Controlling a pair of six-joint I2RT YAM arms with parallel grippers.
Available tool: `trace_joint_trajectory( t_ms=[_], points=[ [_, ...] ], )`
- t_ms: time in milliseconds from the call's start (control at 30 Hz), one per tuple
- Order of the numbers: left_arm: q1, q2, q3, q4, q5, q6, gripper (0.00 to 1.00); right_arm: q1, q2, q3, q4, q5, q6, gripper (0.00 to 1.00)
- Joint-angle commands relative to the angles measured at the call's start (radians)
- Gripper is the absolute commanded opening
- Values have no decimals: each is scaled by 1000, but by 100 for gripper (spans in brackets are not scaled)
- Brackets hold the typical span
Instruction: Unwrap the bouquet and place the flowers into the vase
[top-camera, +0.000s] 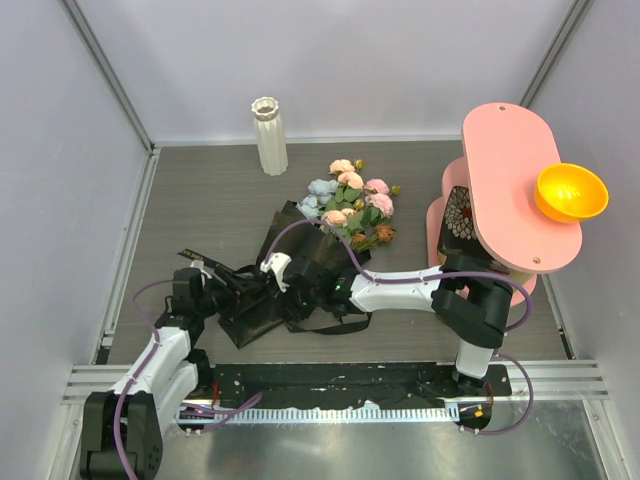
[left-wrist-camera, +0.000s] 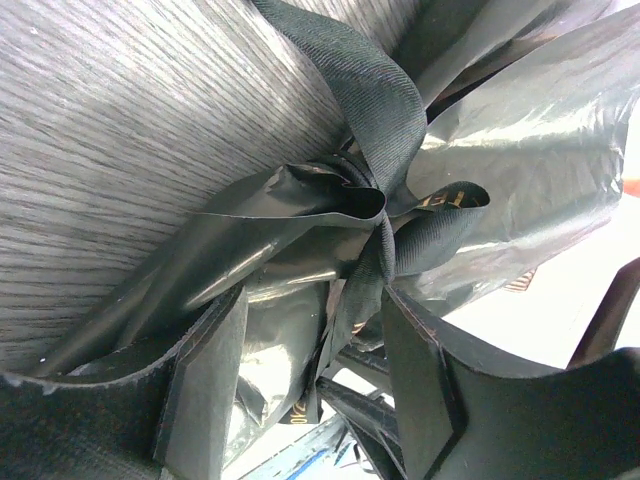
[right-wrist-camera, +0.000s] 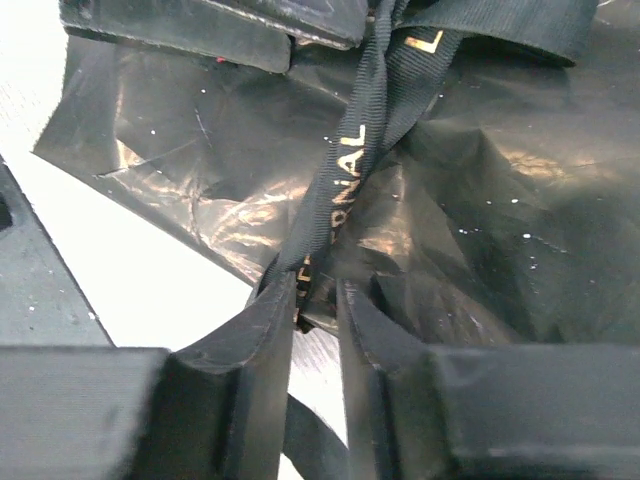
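Note:
The bouquet lies on the table, its black paper cone (top-camera: 288, 238) pointing towards me and the flowers (top-camera: 352, 205) fanned out at the far end. The white ribbed vase (top-camera: 269, 135) stands upright at the back, apart from both arms. My left gripper (top-camera: 248, 288) is open at the cone's narrow end; crinkled paper (left-wrist-camera: 270, 340) and a ribbon tail hang loose between its fingers, below the knot (left-wrist-camera: 375, 190). My right gripper (top-camera: 290, 298) meets the cone from the right, closing on the gold-lettered black ribbon (right-wrist-camera: 345, 170) at its fingertips (right-wrist-camera: 268, 310).
A pink two-tier stand (top-camera: 515, 180) fills the right side, with an orange bowl (top-camera: 571, 192) on its top shelf. A loose ribbon loop (top-camera: 335, 325) trails on the table near my right wrist. Grey walls close in the left, back and right.

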Motion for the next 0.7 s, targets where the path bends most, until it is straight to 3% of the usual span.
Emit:
trace_joint_trajectory(
  t_ms=[0,100,233,433,667],
  points=[
    [-3,-13,-14,43,12,-10,59,14,-22,24,54,-12,-4,24],
    [-3,-33,-26,31,-6,-15,58,14,-23,45,38,-13,-7,15],
    [-3,-70,-37,11,-26,-16,58,13,-52,2,98,-140,20,1],
    [-5,-73,-35,5,-33,-16,58,13,-111,-55,170,-217,78,1],
    [-3,-59,-37,3,-34,-13,57,14,-183,-71,166,-188,97,1]
  ],
)
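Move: The ribbon tail to grip passes right at the right fingertips, about 1 cm below the hand point. From this hand, the bow's knot sits roughly 8 cm ahead and 5 cm left. The ribbon's loose loop lies some 9 cm right and 3 cm back, and the wrap's near corner about 9 cm left and 6 cm back. From the left hand, the ribbon tail is around 7 cm right and 4 cm back. Shut the right gripper from its part-open gap fully onto the ribbon tail, pinching the strap at the fingertips. Then draw back and up from the wrap, away from the knot, about 4 cm up and slightly less back, easing a little left. As you lift, tip the fingers some 10 degrees nearer level. ##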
